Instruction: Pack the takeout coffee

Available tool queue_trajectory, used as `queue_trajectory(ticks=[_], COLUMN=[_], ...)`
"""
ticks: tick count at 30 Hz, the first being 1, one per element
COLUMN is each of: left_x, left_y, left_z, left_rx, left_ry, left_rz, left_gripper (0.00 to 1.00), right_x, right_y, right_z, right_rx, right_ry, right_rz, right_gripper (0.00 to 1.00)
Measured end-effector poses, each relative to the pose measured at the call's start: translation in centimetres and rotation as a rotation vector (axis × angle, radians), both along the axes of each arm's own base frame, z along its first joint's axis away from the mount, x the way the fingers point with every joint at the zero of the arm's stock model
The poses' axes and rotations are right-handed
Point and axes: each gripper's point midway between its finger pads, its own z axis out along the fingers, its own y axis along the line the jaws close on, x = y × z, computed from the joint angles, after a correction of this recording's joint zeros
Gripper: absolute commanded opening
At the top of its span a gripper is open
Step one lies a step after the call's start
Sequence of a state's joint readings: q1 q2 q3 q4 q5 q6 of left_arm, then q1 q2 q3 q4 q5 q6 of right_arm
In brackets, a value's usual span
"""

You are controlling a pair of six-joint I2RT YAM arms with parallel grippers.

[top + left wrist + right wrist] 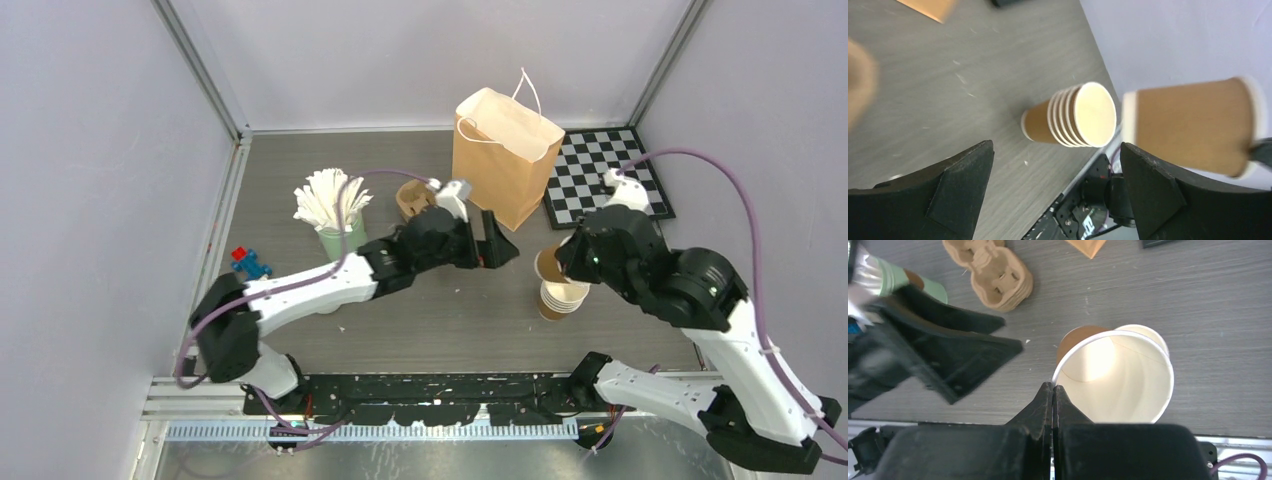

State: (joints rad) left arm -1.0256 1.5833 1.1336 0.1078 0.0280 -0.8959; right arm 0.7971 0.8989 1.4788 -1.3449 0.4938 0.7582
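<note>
The takeout coffee, a single brown paper cup [1120, 377], hangs above the stack of lidless cups [562, 298], its mouth uncovered and white inside. My right gripper [1053, 386] is shut on its rim, one finger inside and one outside. In the left wrist view the same cup [1193, 130] floats beside the stack [1073, 117]. My left gripper [497, 245] stands open just left of the cup, with nothing between its fingers [963, 175].
A brown paper bag [505, 150] stands upright behind the grippers, beside a checkerboard [605, 175]. A pulp cup carrier [415, 198] and a green cup of white pieces [330, 215] sit at the back left. A small blue and red toy [250, 262] lies further left.
</note>
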Motion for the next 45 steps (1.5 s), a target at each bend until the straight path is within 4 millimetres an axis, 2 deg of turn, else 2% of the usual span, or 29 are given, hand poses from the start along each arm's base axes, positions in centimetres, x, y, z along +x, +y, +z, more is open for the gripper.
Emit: queue_trajectory(ticks=[2,6,7,10,14,16,19,23,26,28,31,33,36,38,41,45], left_x=[0.8,1.8,1.8,1.6,0.6,-0.2,-1.1,-2.0,-2.3,-2.4,-2.6,-2.6,-2.5,-2.3,-1.8,-1.0], left_y=[2.6,9.9,12.3,17.9,24.0,26.2,28.7,31.5,32.8,33.1,33.2,33.2,33.1,33.1,33.0,33.5], left_z=[2.3,6.0,6.8,7.9,6.8,5.2,2.0,-2.2,-4.0,-4.8,-6.1,-7.0,-8.7,-9.6,-10.7,-11.6], left_rx=[0.018,0.104,0.135,0.215,0.354,0.431,0.556,0.696,0.755,0.774,0.806,0.826,0.858,0.88,0.905,0.925], left_ry=[-0.045,-0.133,-0.152,-0.185,-0.179,-0.157,-0.103,-0.012,0.034,0.05,0.072,0.085,0.106,0.12,0.135,0.147], left_rz=[0.071,0.245,0.29,0.376,0.464,0.481,0.493,0.512,0.524,0.526,0.515,0.507,0.496,0.493,0.495,0.515], left_gripper=[1.0,1.0,1.0,1.0,0.96,0.96,0.93,0.88,0.84,0.8,0.75,0.75,0.73,0.68,0.58,0.53], right_x=[0.5,1.6,1.9,2.1,1.9,1.5,1.0,0.3,-0.2,-0.6,-0.6,-0.6,-0.8,-1.2,-1.7,-2.3], right_y=[1.3,4.9,6.0,8.9,13.3,15.7,18.3,20.8,21.7,22.0,22.4,22.5,22.2,21.7,21.3,20.4], right_z=[-0.3,-2.0,-3.1,-6.0,-9.4,-11.5,-14.8,-18.7,-20.4,-20.8,-20.6,-20.3,-19.4,-18.0,-14.8,-10.5], right_rx=[0.003,0.02,0.015,-0.021,-0.119,-0.187,-0.288,-0.405,-0.465,-0.478,-0.469,-0.458,-0.423,-0.376,-0.269,-0.118], right_ry=[0.018,0.07,0.092,0.15,0.198,0.214,0.246,0.27,0.272,0.266,0.251,0.242,0.225,0.207,0.155,0.071], right_rz=[0.035,0.118,0.145,0.216,0.319,0.373,0.433,0.499,0.533,0.551,0.557,0.554,0.56,0.567,0.578,0.578], right_gripper=[0.0,0.0,0.0,0.0,0.0,0.0,0.0,0.0,0.01,0.07,0.22,0.27,0.32,0.33,0.34,0.34])
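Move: The right hand, still pinching a cup's rim, heads for bare table about 19 cm to its left, 2 cm ahead, 25 cm down; the cup stack stands 4 cm ahead, 3 cm right, 24 cm down, the carton 23 cm ahead, 22 cm left, 28 cm down. From the empty left hand the lid lies level ahead, some 37 cm left, 20 cm down; the stick pot is 12 cm beyond the lid and 4 cm right of it. Right hand carries cup 20 cm left and down, releases, rises; left hand arcs 33 cm left towards lid. ##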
